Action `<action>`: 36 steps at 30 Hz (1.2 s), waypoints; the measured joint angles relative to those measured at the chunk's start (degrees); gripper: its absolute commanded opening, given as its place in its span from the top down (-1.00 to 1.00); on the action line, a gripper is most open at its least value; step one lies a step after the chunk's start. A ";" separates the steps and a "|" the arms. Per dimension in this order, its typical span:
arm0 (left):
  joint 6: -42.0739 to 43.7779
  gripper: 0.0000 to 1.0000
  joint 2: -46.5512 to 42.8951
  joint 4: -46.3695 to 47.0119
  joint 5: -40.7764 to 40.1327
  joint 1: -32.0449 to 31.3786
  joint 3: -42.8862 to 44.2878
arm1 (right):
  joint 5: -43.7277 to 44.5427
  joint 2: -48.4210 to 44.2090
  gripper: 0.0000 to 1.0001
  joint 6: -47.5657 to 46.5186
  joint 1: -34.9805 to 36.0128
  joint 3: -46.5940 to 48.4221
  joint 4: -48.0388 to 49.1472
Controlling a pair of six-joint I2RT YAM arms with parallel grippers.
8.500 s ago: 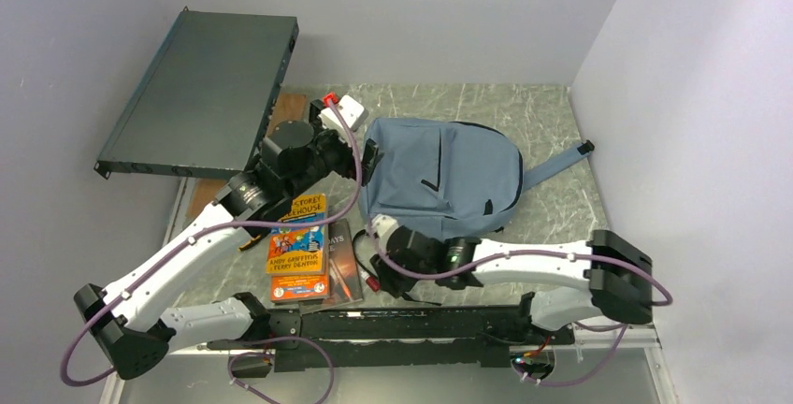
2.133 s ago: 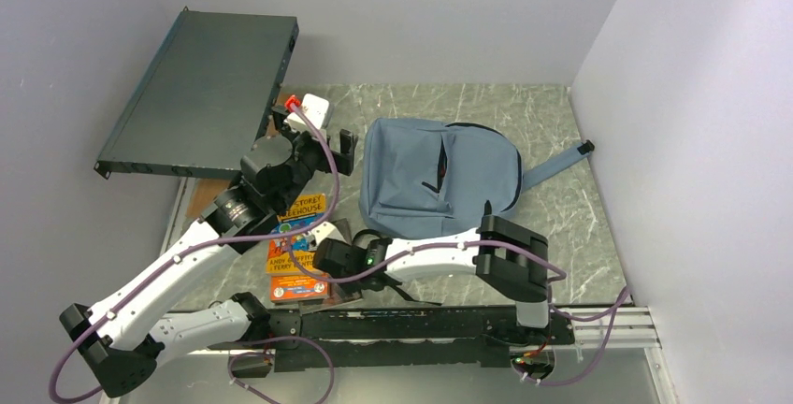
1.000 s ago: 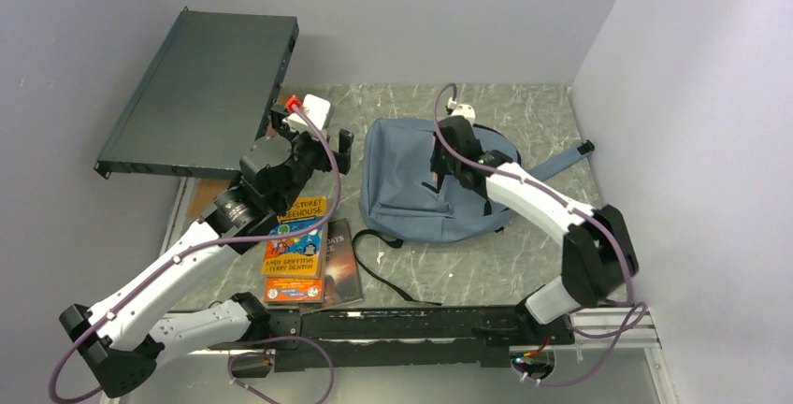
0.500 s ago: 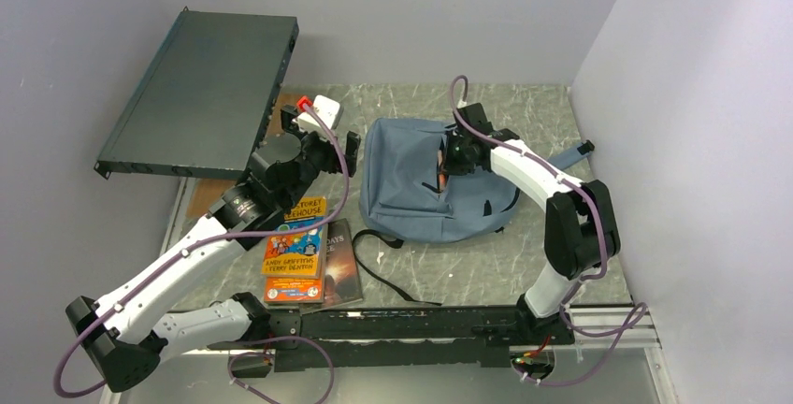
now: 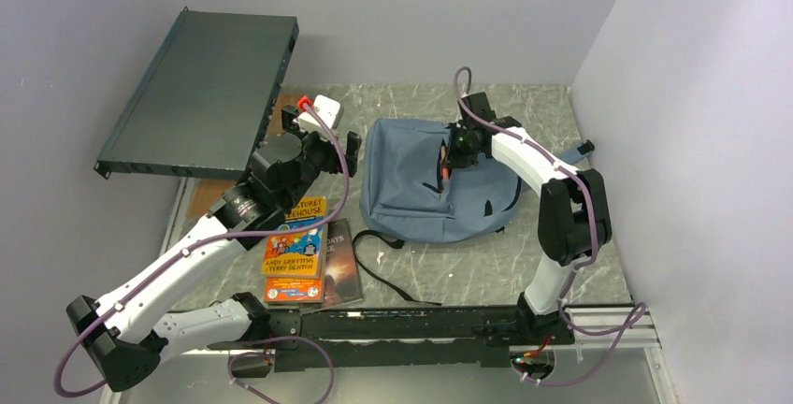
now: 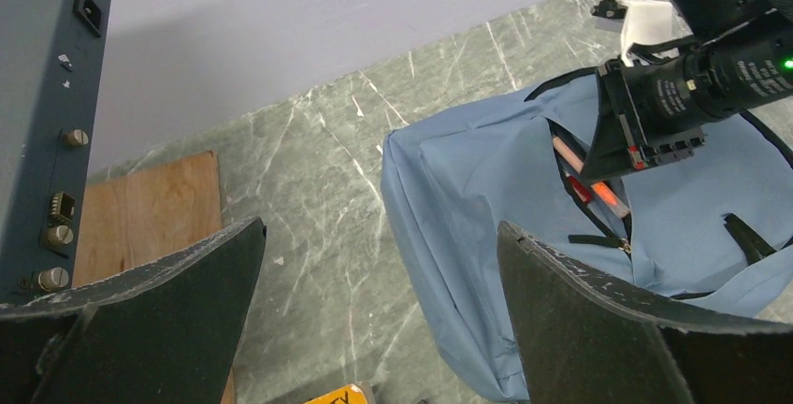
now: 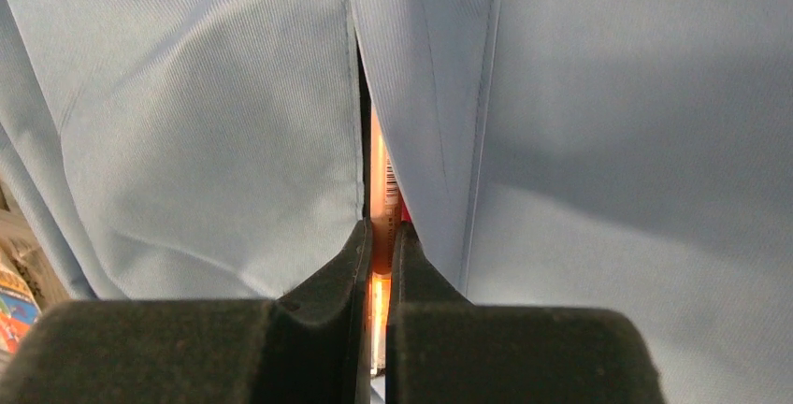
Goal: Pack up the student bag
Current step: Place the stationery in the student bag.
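Observation:
The student bag (image 5: 411, 194) is a blue-grey backpack lying flat in the middle of the table. It also shows in the left wrist view (image 6: 468, 198) and fills the right wrist view (image 7: 187, 123). My right gripper (image 5: 450, 165) is over the open front pocket slit. It is shut on a thin orange pen-like item (image 7: 381, 180), whose far end sits in the slit. From the left wrist view the orange item (image 6: 603, 196) pokes out of the pocket under the right gripper (image 6: 608, 163). My left gripper (image 5: 348, 147) is open and empty, just left of the bag and above the table.
A stack of colourful books (image 5: 297, 245) and a dark book (image 5: 342, 264) lie front left. A dark rack unit (image 5: 201, 91) leans at the back left over a wooden board (image 6: 140, 208). A black bag strap (image 5: 393, 278) trails toward the front. Walls close in behind and right.
My right gripper has gone from beside the books to the bag's front pocket, and in the last half second has kept moving at the slit. The left arm has barely moved.

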 measured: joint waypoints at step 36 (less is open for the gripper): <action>-1.46 -0.99 1.53 -0.37 1.53 0.02 0.09 | 0.70 -0.46 -0.11 -10.10 1.77 2.10 8.96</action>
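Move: The right hand already holds the orange pen partly inside the student bag's pocket; the pocket opening's middle lies about 1 cm back, 1 cm left and 2 cm below. The red stick sits some 1 cm ahead and 3 cm below, neither left nor right; the zip pull is about 7 cm back, 4 cm left, 3 cm below. From the left hand the pocket is roughly 6 cm ahead, 22 cm right and 27 cm down. Right hand slides the pen 5 cm forward-down deeper into the pocket, opens off it, rises about 5 cm. ##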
